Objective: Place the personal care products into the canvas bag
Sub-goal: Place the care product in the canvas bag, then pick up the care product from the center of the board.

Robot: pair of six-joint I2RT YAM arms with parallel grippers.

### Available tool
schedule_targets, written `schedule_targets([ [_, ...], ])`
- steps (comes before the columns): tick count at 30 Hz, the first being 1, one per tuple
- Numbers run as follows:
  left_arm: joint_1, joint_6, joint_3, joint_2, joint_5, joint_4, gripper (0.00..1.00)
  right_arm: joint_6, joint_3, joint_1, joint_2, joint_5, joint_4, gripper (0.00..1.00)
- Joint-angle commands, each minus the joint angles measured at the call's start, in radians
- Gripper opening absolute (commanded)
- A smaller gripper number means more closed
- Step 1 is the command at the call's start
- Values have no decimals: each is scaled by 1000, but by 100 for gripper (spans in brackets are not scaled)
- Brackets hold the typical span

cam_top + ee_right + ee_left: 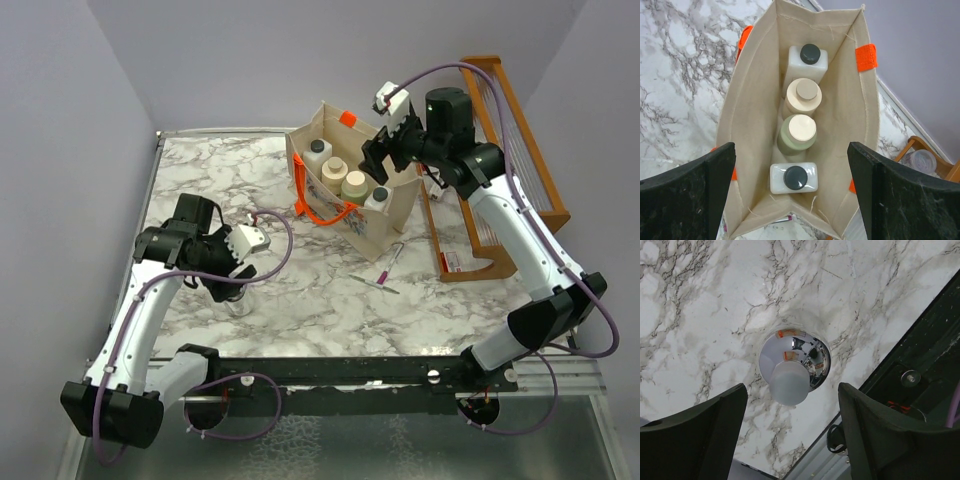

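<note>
Looking down in the left wrist view, I see a short clear bottle with a chrome cap [802, 357] standing on the marble table. My left gripper [792, 390] is open above it, with a dark finger on each side and neither touching it. From the top view the left gripper [232, 285] hangs over that bottle [238, 302] at the table's front left. The canvas bag [752, 90] stands upright with its mouth open. It holds a white bottle [807, 59], a beige one [802, 95], an olive-green one [796, 132] and another white one [793, 177]. My right gripper [791, 150] is open above the bag [385, 215] and holds nothing.
An orange wooden slatted rack [510, 150] stands right of the bag. A thin pink-tipped stick [392, 258] and a second small stick [372, 283] lie on the marble in front of the bag. The black base rail [350, 370] runs along the table's near edge.
</note>
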Motion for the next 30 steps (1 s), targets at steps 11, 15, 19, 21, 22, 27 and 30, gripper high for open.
schedule_targets([
  [11,7,-39,-39,48,-9,32,56,-2,-42,6,-54,-43,37,93],
  [15,6,-41,-50,49,-8,52,53,-2,-44,6,-54,-50,36,93],
  [19,6,-42,-53,51,-4,62,48,-3,-47,6,-55,-54,34,93],
  [21,6,-41,-56,52,-5,67,47,-3,-48,6,-53,-54,34,93],
  [22,5,-40,-58,53,-5,69,46,-3,-49,6,-52,-53,34,93],
  [27,5,-43,-61,55,-3,76,39,-4,-49,6,-49,-53,34,93],
  [30,6,-42,-57,53,-8,77,35,-5,-47,5,-49,-52,34,93],
])
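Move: Almost straight under the left hand stands the silver-topped bottle, its middle about 9 cm below and 1 cm ahead, with its cap just below the open fingers. The canvas bag, holding four products, is some 24 cm ahead and 24 cm to the right; a thin pen lies about 7 cm ahead, 31 cm right and 16 cm lower. From the right hand, the bottle is roughly 20 cm back, 28 cm left and 25 cm below. Sinking only about 2 cm and easing to a near stop, the left hand settles over the silver-topped bottle and steadily narrows its wide-open fingers to well under half open, bringing the pads in on both sides of the cap until they pinch it. The wrist hardly turns. ##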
